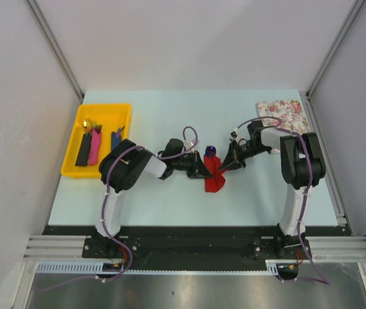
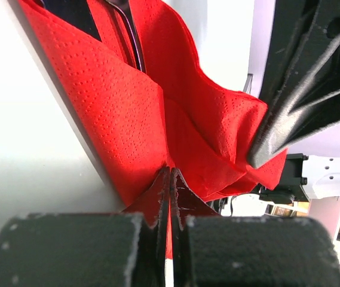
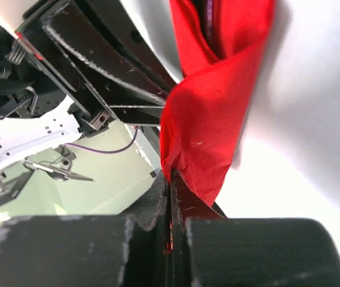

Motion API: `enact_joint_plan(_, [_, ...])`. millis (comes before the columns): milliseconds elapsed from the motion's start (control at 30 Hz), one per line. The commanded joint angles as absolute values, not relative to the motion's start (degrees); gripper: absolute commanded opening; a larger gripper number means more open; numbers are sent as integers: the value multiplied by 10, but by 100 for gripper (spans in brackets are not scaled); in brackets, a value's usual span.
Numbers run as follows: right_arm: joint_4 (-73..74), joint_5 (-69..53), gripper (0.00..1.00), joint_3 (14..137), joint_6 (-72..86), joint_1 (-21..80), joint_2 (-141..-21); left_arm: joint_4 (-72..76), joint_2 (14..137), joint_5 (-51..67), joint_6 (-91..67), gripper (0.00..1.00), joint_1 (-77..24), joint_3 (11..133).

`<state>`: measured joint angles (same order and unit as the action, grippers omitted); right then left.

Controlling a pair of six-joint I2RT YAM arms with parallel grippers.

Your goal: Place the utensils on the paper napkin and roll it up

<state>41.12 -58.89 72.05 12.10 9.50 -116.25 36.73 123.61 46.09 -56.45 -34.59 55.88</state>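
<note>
The red paper napkin [image 1: 214,174] is bunched at the table's middle, folded round a utensil whose shiny purple-blue head [image 1: 210,152] sticks out at its far end. My left gripper [image 1: 203,168] is shut on the napkin's left edge and my right gripper [image 1: 225,165] on its right edge. In the left wrist view the jaws [image 2: 171,174] pinch a fold of the napkin [image 2: 122,113], and a metal utensil stem [image 2: 132,36] lies in the crease. In the right wrist view the jaws [image 3: 171,177] clamp the napkin's [image 3: 211,101] lower corner.
A yellow tray [image 1: 73,168] at the left holds utensils rolled up in pink, black and blue napkins [image 1: 115,139]. A white flowered sheet [image 1: 283,116] lies at the back right, beside the right arm.
</note>
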Motion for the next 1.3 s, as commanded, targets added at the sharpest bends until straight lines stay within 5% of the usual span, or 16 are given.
enact_joint_plan(0, [389,-620,0,741,133,106,-1141,346,1249,433,-536,0,-346,569])
enact_joint_plan(467, [309,-642,0,765,196,161,-1191,333,1248,437,-529,0,-345,580])
enact_joint_plan(833, [388,-594,1,780,142,152,-1200,328,1246,433,-524,0,-345,580])
enact_joint_plan(933, [412,-568,9,773,128,126,-1187,330,1246,432,-526,0,-345,580])
enact_joint_plan(1033, [438,-549,34,769,108,106,-1168,330,1246,432,-525,0,-345,580])
enact_joint_plan(1067, [443,-542,50,768,105,103,-1164,329,1246,432,-526,0,-345,580])
enact_joint_plan(1200, [470,-515,80,767,80,88,-1148,330,1247,431,-525,0,-346,581])
enact_joint_plan(1267, [475,-510,81,766,70,83,-1148,329,1248,431,-525,1,-346,583])
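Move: The napkin's right flap is already pinched in the right hand, some 5 cm above the table. The exposed heads of the utensils lie about 6 cm ahead of that hand, 4 cm to its left and 4 cm lower; the napkin's near end is roughly 8 cm back, 3 cm left and 5 cm lower. From the left hand, down on the folded left side, the utensil heads are about 7 cm ahead and 1 cm left, nearly level with its tips. The right flap is drawn left over the folded middle, about 5 cm, by the right hand's shut fingers, rising slightly and then sinking. The fingers next open wide and let the cloth go while the hand backs off some 6 cm to the right, a little lower. The closed left fingertips stay put on the left fold. ##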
